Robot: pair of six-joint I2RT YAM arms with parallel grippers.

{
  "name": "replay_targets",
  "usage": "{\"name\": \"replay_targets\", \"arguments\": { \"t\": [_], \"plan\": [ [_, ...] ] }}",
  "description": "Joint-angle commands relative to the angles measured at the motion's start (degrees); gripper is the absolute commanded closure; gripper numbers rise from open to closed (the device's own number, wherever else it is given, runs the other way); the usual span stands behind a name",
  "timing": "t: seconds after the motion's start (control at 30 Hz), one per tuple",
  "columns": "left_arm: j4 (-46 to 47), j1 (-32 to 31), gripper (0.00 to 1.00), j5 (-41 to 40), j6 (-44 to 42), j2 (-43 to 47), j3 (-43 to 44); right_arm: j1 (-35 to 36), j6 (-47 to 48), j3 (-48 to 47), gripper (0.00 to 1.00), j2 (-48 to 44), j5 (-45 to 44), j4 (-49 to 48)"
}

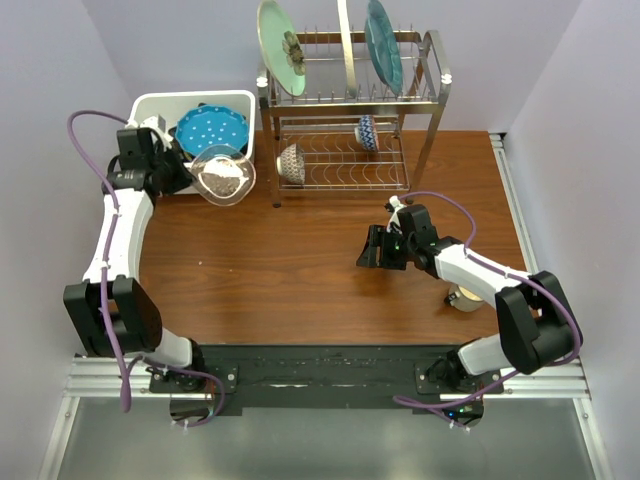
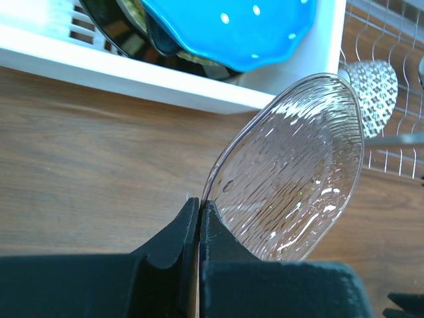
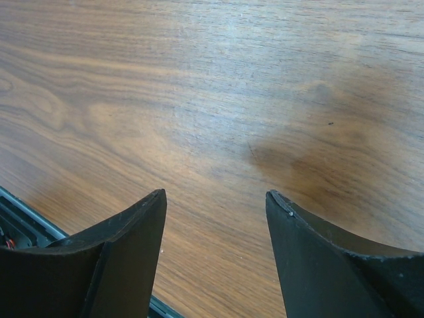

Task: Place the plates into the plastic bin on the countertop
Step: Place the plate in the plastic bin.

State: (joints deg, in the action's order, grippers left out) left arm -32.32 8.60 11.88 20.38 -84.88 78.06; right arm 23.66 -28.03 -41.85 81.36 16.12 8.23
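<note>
My left gripper (image 1: 183, 172) (image 2: 199, 203) is shut on the rim of a clear ribbed glass plate (image 1: 223, 175) (image 2: 298, 172). It holds the plate tilted above the wood, just in front of the white plastic bin (image 1: 190, 97) (image 2: 132, 73). Inside the bin a blue scalloped dotted plate (image 1: 212, 128) (image 2: 232, 30) lies on top of a dark plate (image 2: 112, 26). A teal plate (image 1: 383, 45) stands upright on the rack's upper tier. My right gripper (image 1: 368, 247) (image 3: 215, 195) hangs open over bare tabletop at centre right, with nothing between its fingers.
The steel wire dish rack (image 1: 425, 110) stands at the back, right of the bin. Its upper tier holds a pale green flower plate (image 1: 282, 47) and an edge-on plate (image 1: 347, 45). Two patterned bowls (image 1: 292, 163) (image 1: 367, 131) sit on the lower tier. A small round object (image 1: 465, 297) lies under the right arm.
</note>
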Motion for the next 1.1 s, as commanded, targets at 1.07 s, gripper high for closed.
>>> {"name": "replay_targets", "arguments": {
  "t": [1.07],
  "plan": [
    [-1.3, 4.1, 1.0, 2.5, 7.7, -28.8, 38.0, -0.1, 2.0, -1.9, 0.32, -0.4, -3.3, 2.4]
  ]
}}
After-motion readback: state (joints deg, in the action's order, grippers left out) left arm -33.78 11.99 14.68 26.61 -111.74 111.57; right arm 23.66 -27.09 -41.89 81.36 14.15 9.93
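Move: The clear plate is already pinched by its rim in the left hand and juts out to the right; its goal, the bin's middle, lies about 21 cm ahead, 5 cm left and 15 cm below that hand. In the bin the blue polka-dot plate sits about 20 cm ahead of the hand and 1 cm right, equally low; the patterned cup stands some 14 cm ahead and 20 cm right. From the idle right hand the bin is roughly 34 cm ahead and 45 cm left, about level. The clear plate is carried forward in the left hand's unchanged rim grip, about 13 cm out over the bin's front wall towards the polka-dot plate, with some 4 cm of drift left early on. The hand climbs about 4 cm on the way, then eases down about a centimetre while still reaching out; the wrist tips up slightly and rolls a little, fingers staying shut. ##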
